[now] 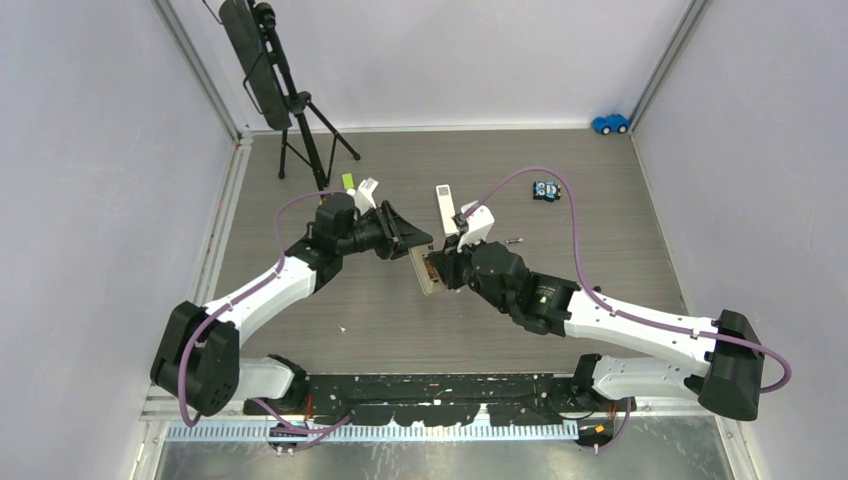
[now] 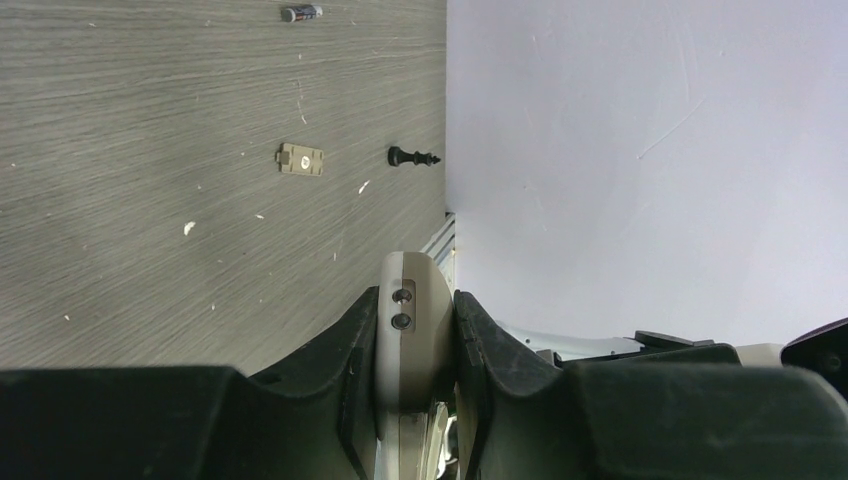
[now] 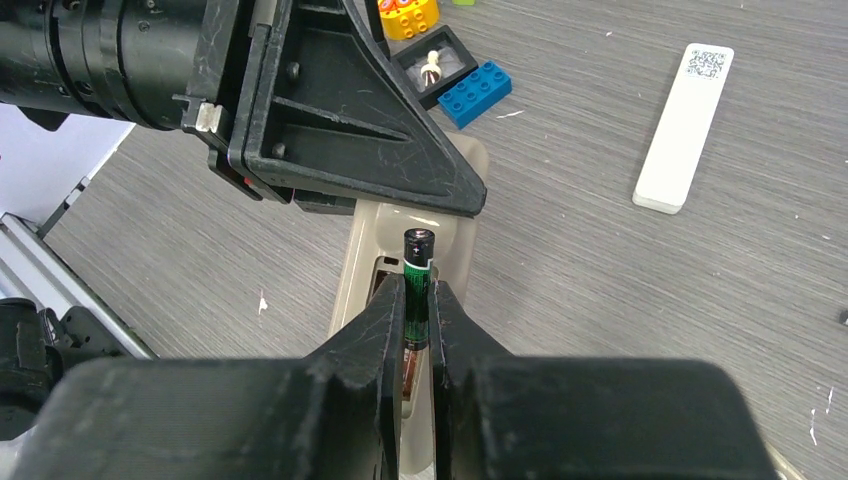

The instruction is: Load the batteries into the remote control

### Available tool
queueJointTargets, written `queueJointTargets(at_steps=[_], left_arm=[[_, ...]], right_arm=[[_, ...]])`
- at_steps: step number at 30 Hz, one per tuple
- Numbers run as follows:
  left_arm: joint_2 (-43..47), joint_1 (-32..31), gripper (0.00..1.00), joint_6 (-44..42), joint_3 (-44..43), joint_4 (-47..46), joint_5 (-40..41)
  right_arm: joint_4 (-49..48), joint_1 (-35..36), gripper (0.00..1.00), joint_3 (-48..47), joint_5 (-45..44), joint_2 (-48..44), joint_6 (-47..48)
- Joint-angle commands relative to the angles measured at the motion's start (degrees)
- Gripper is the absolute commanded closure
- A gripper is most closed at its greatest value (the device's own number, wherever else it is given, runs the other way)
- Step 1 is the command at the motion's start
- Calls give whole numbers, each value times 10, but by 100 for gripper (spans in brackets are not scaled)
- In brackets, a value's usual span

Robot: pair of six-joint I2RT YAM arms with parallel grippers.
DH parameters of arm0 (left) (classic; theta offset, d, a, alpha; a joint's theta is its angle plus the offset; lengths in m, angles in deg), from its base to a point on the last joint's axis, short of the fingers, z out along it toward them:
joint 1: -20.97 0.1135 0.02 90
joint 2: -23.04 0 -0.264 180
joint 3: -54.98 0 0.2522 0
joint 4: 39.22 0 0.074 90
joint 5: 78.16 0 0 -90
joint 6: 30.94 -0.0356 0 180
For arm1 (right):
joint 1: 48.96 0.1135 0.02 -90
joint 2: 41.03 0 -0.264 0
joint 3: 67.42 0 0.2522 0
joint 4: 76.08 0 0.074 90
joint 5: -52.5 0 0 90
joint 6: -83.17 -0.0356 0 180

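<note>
A beige remote control (image 1: 431,274) is held off the table between both arms, its battery bay open. My left gripper (image 2: 415,300) is shut on one end of the remote (image 2: 408,335). My right gripper (image 3: 418,288) is shut on a green-black battery (image 3: 419,250), which stands upright over the open bay of the remote (image 3: 455,250). Something copper-coloured shows in the bay below it. Another battery (image 2: 300,13) lies loose on the table. In the top view my left gripper (image 1: 413,243) and right gripper (image 1: 441,267) meet at the remote.
A white remote (image 3: 685,125) lies on the table beyond. A beige battery cover (image 2: 300,158) and a small black knob-like piece (image 2: 412,157) lie near the wall. Blue (image 3: 475,95) and yellow (image 3: 408,15) bricks lie behind the left gripper. A tripod (image 1: 290,110) stands back left.
</note>
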Motion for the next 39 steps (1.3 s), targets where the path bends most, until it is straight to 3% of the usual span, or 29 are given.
queueJointTargets(at_steps=[1, 8, 15, 29, 34, 39], left_arm=[[15, 2, 100, 9, -5, -41, -20], [10, 2, 100, 21, -4, -50, -19], [5, 2, 100, 15, -7, -47, -19], [2, 2, 100, -4, -8, -36, -17], [10, 2, 100, -45, -18, -15, -3], [24, 2, 100, -65, -24, -12, 17]], right_arm=[[-53, 4, 99, 6, -15, 4, 13], [-55, 4, 97, 15, 6, 3, 3], [-25, 4, 79, 21, 16, -15, -9], [18, 4, 66, 3, 41, -63, -52], [-20, 4, 53, 36, -5, -109, -152], [23, 3, 27, 75, -103, -161, -375]])
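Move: Within the right fingertips the green battery is already over the open battery compartment, whose middle is about 1 cm to the left and 1 cm below. The left fingertips, gripping the beige remote's far end, are roughly 4 cm ahead and 4 cm left. On the table some 20 cm below are the white remote, about 11 cm ahead and 2 cm right, and the battery cover, 5 cm back and 16 cm right. From the left hand the compartment is about 5 cm back, 1 cm right and 2 cm lower. Easing the green battery under half a centimetre left and down into the compartment beside the brown battery, the right hand then opens its fingers and lets go. It draws back about 2 cm, then lifts some 3 cm while moving right, rolling its left side up about 15 degrees. The left hand keeps the remote still. ##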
